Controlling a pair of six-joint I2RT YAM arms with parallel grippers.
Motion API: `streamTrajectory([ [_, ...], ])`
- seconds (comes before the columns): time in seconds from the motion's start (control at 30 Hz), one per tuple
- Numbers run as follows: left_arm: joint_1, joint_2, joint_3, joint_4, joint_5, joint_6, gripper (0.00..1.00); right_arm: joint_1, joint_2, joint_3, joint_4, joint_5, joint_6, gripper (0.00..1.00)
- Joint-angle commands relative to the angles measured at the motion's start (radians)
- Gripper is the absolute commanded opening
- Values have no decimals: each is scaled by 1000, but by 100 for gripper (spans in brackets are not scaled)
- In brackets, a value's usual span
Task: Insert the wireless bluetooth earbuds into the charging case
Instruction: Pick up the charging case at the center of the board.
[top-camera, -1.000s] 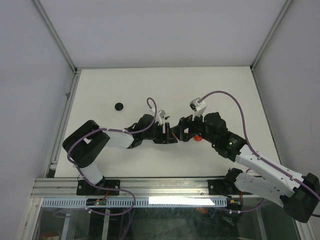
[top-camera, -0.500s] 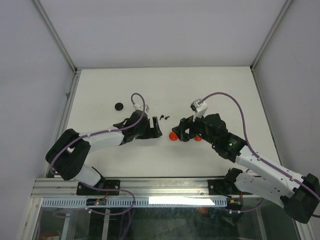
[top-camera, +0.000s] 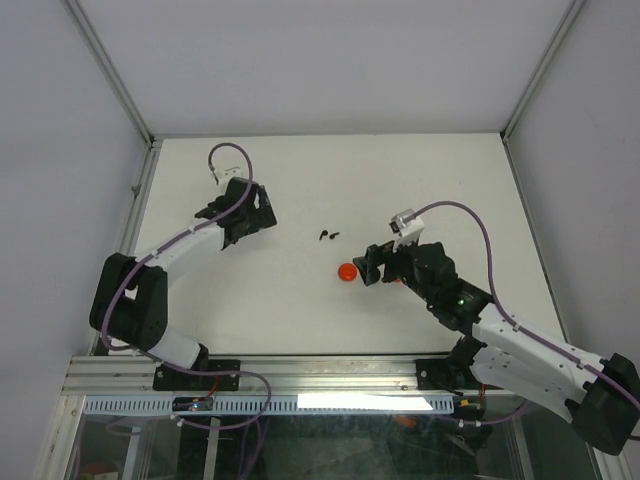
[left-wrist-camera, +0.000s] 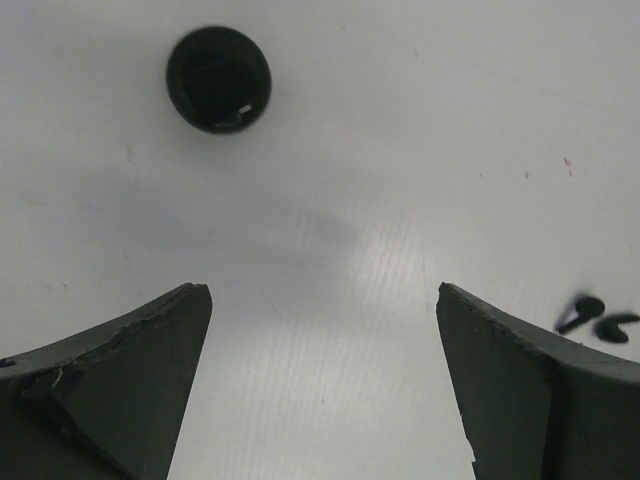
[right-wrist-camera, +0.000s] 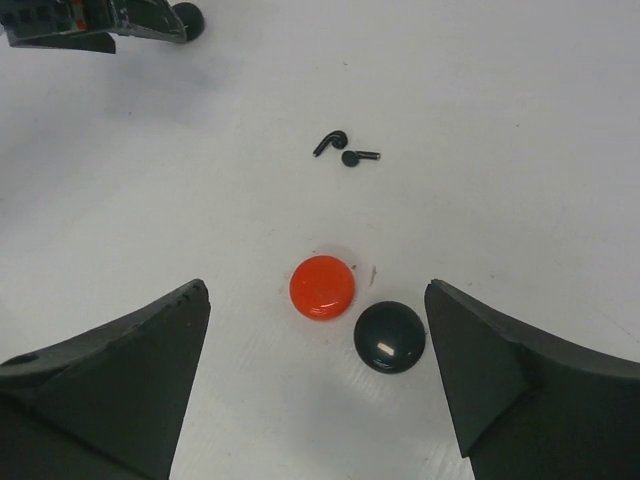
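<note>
Two tiny black earbuds (top-camera: 328, 236) lie side by side on the white table, also in the right wrist view (right-wrist-camera: 345, 149) and at the edge of the left wrist view (left-wrist-camera: 585, 310). A red disc (right-wrist-camera: 322, 286) and a glossy black disc (right-wrist-camera: 390, 337) lie just ahead of my right gripper (right-wrist-camera: 316, 290), which is open and holds nothing. My left gripper (left-wrist-camera: 322, 290) is open above bare table, with a glossy round black piece (left-wrist-camera: 218, 79) ahead of it. I cannot tell which round piece is the charging case. From above, my left gripper (top-camera: 252, 215) hides that piece.
The red disc (top-camera: 347, 271) sits left of my right gripper (top-camera: 368, 265). Metal rails (top-camera: 140, 200) and grey walls border the white table (top-camera: 430, 180) on the left, back and right. Both arm bases stand along the near edge.
The two grippers parted at the centre. My left arm swung left to the round black piece, uncovering the red disc and earbuds, and opened wide. My right gripper drew back a little and opened wider.
</note>
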Motion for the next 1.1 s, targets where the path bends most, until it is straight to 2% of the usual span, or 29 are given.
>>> streamTrajectory([
  [0.0, 63, 71, 102, -24, -83, 25, 99, 1, -43, -59, 147, 123, -29, 92],
  [0.3, 121, 281, 275, -46, -168, -33, 99, 0, -69, -118, 204, 152, -23, 92],
  [0.6, 166, 447, 413, -84, -158, -68, 96, 0, -21, -108, 204, 140, -18, 91],
  [0.77, 180, 486, 449, -97, -162, -81, 86, 0, -1, -100, 199, 134, -18, 91],
  [0.93, 181, 504, 465, -117, -153, -91, 69, 0, 2, -99, 199, 122, -18, 91],
  [1.07, 181, 503, 462, -133, -142, -92, 64, 0, -2, -100, 199, 121, -18, 90],
])
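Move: The last black charging case on the left of the board lies about 9 cm ahead of the left hand, 6 cm to its left and 7 below. At about that same depth, the two loose black earbuds lie some 20 cm to the hand's right and 2 ahead, and the nearer red case about 12 cm back and 22 to the right. From the right hand the black case is roughly 30 cm ahead, 36 to the left and 16 below. The wide-open left hand swings forward about 9 cm and some 6 cm to the left, nearly level at first and then sinking about 6 cm, turning some 20 degrees counter-clockwise until its fingers straddle the black charging case. As it settles it closes the fingers by about a third of their range, drawing them in on the case's two sides, though a firm hold can't be seen yet, while the right hand, still open and empty, sinks about 3 cm and shifts 2 cm to the right over the other cases. ##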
